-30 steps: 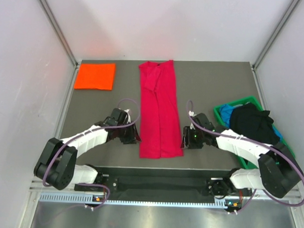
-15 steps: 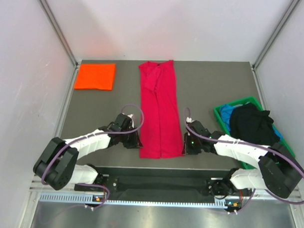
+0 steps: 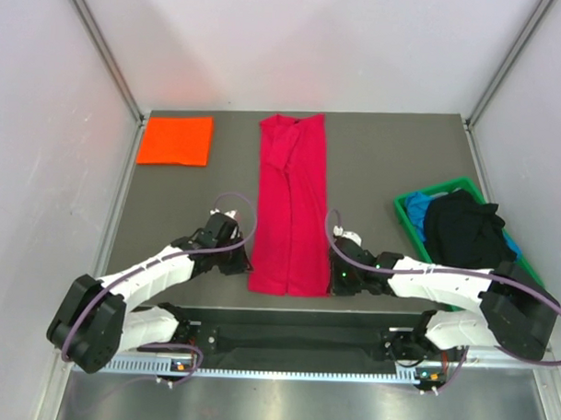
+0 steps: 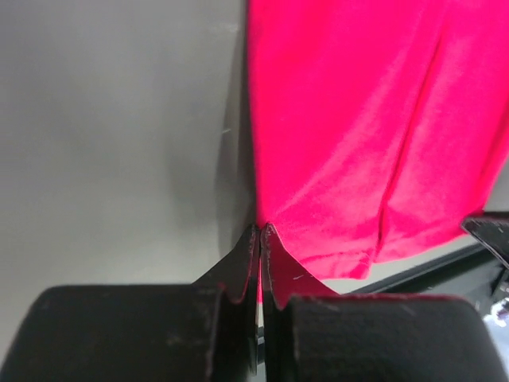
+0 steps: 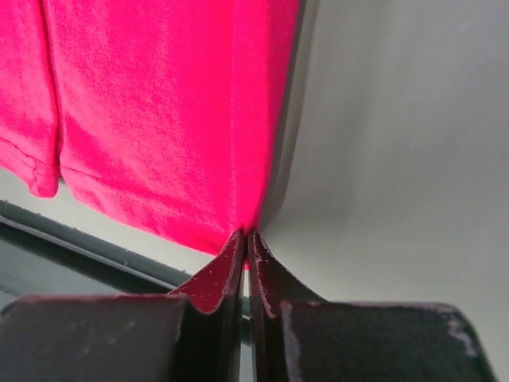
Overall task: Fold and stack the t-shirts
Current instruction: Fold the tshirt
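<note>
A crimson-red t-shirt [image 3: 292, 206] lies as a long narrow strip down the middle of the table, sleeves folded in. My left gripper [image 3: 249, 264] is shut on the strip's left edge near the hem; in the left wrist view the gripper [image 4: 261, 229] pinches red cloth [image 4: 350, 127] at its tips. My right gripper [image 3: 331, 276] is shut on the strip's right edge near the hem, and in its wrist view the gripper [image 5: 245, 235] nips the cloth [image 5: 151, 103]. A folded bright orange t-shirt [image 3: 176, 140] lies at the far left corner. Black [image 3: 462, 227] and blue [image 3: 416, 208] t-shirts fill the bin.
A green plastic bin [image 3: 405, 208] stands at the right side of the table. White walls close in the left, back and right. The table's near edge [image 3: 291, 307] runs just below the shirt's hem, with the arm bases behind it.
Both grippers moved in towards the near corners of the red t-shirt and closed on its side edges. The strip's near end has shifted slightly left.
</note>
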`<state>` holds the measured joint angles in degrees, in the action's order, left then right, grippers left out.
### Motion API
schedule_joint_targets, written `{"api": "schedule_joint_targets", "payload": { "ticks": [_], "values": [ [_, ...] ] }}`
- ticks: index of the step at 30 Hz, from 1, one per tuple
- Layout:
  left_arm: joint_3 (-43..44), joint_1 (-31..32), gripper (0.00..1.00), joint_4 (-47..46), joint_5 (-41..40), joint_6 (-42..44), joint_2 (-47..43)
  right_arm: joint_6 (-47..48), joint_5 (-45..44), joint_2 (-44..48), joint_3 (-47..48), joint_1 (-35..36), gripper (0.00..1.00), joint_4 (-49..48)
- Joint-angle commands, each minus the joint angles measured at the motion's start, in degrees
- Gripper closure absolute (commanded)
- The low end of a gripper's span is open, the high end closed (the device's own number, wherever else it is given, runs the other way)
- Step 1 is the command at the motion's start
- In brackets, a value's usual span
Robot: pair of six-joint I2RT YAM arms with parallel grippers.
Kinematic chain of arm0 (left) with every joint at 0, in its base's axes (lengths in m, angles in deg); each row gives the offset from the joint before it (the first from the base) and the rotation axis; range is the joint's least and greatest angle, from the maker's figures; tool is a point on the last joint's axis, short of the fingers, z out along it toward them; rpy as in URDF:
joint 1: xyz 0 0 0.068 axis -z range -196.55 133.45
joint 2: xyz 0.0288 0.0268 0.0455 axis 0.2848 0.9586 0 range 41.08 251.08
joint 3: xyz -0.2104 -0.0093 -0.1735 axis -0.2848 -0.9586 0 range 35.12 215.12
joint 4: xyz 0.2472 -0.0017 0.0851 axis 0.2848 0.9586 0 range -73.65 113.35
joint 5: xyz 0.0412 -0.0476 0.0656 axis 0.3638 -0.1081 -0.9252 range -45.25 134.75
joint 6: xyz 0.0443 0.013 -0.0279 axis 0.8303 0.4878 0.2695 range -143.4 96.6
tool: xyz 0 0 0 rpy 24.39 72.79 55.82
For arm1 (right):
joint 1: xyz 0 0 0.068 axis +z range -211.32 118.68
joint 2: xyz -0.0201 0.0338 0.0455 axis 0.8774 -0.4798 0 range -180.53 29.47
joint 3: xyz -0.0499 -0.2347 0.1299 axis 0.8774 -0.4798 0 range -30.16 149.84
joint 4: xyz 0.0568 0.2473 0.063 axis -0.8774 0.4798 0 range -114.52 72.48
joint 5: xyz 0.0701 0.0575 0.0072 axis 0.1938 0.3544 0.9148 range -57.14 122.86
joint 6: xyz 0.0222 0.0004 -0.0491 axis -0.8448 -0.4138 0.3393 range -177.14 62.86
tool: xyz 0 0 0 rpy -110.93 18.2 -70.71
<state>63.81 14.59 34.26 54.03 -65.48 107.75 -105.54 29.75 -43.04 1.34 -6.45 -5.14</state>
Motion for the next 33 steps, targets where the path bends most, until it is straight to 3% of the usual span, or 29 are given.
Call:
{"api": "schedule_joint_targets", "payload": {
  "ticks": [1, 2, 3, 7, 12, 17, 23, 26, 33],
  "values": [
    [-0.2, 0.2, 1.0, 4.3, -3.6, -0.4, -0.8, -4.4, -2.7, 0.2, 0.1, 2.3, 0.92, 0.4],
    [-0.4, 0.2, 0.98, 4.3, -3.4, -0.6, -0.8, -4.6, -3.0, 0.4, 0.7, 2.5, 0.91, 1.1],
    [-0.6, 0.2, 0.88, 4.3, -3.2, -1.0, -1.1, -4.7, -3.5, 0.6, 1.1, 2.9, 0.89, 1.6],
    [-0.4, 0.2, 0.75, 5.7, -3.6, -1.9, -3.5, -4.4, -6.3, 1.8, 4.5, 2.9, 0.69, 7.8],
    [3.8, 0.1, 0.67, 8.4, -4.0, -1.7, -7.2, -0.9, -10.8, 2.6, 11.1, 1.4, 0.66, 13.2],
    [12.3, -4.1, 0.61, 4.2, -4.5, 2.6, -6.1, 6.6, -13.2, -5.1, 26.7, -3.9, 0.63, 15.2],
    [21.8, -18.1, 0.63, -12.1, 7.5, 1.1, 6.3, 13.5, -14.9, -8.8, 35.6, -8.8, 0.63, 16.2],
    [27.4, -19.4, 0.59, -21.2, 7.5, -0.1, 14.3, 15.9, -12.5, -6.3, 33.5, -12.7, 0.62, 12.7],
    [42.6, -19.7, 0.56, -32.3, 9.7, -3.7, 34.9, 20.2, -4.9, -1.9, 28.2, -19.0, 0.6, 6.0]
  ]
}}
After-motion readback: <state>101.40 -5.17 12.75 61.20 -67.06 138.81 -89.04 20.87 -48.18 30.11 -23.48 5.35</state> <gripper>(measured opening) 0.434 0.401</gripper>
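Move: Both hands have their fingers shut on the red t-shirt's long edges near its near hem. The shirt's far end lies about 52 cm ahead and 8 cm right of the left hand, 2 cm lower; the middle of its near hem is some 5 cm back and 10 cm right. The orange cloth is roughly 42 cm ahead and 25 cm left. From the right hand, the far end is about 57 cm ahead and 10 cm left, the green bin about 14 cm ahead and 33 cm right. Forward and up go both hands, after first opening to a bit under half and letting go of the shirt's edges; the left settles a little down, back and outward as it opens. The left then sweeps some 27 cm forward along the shirt's left edge towards its far end, the right only about 16 cm beside the right edge, each rising and swinging its fingertips forward. ##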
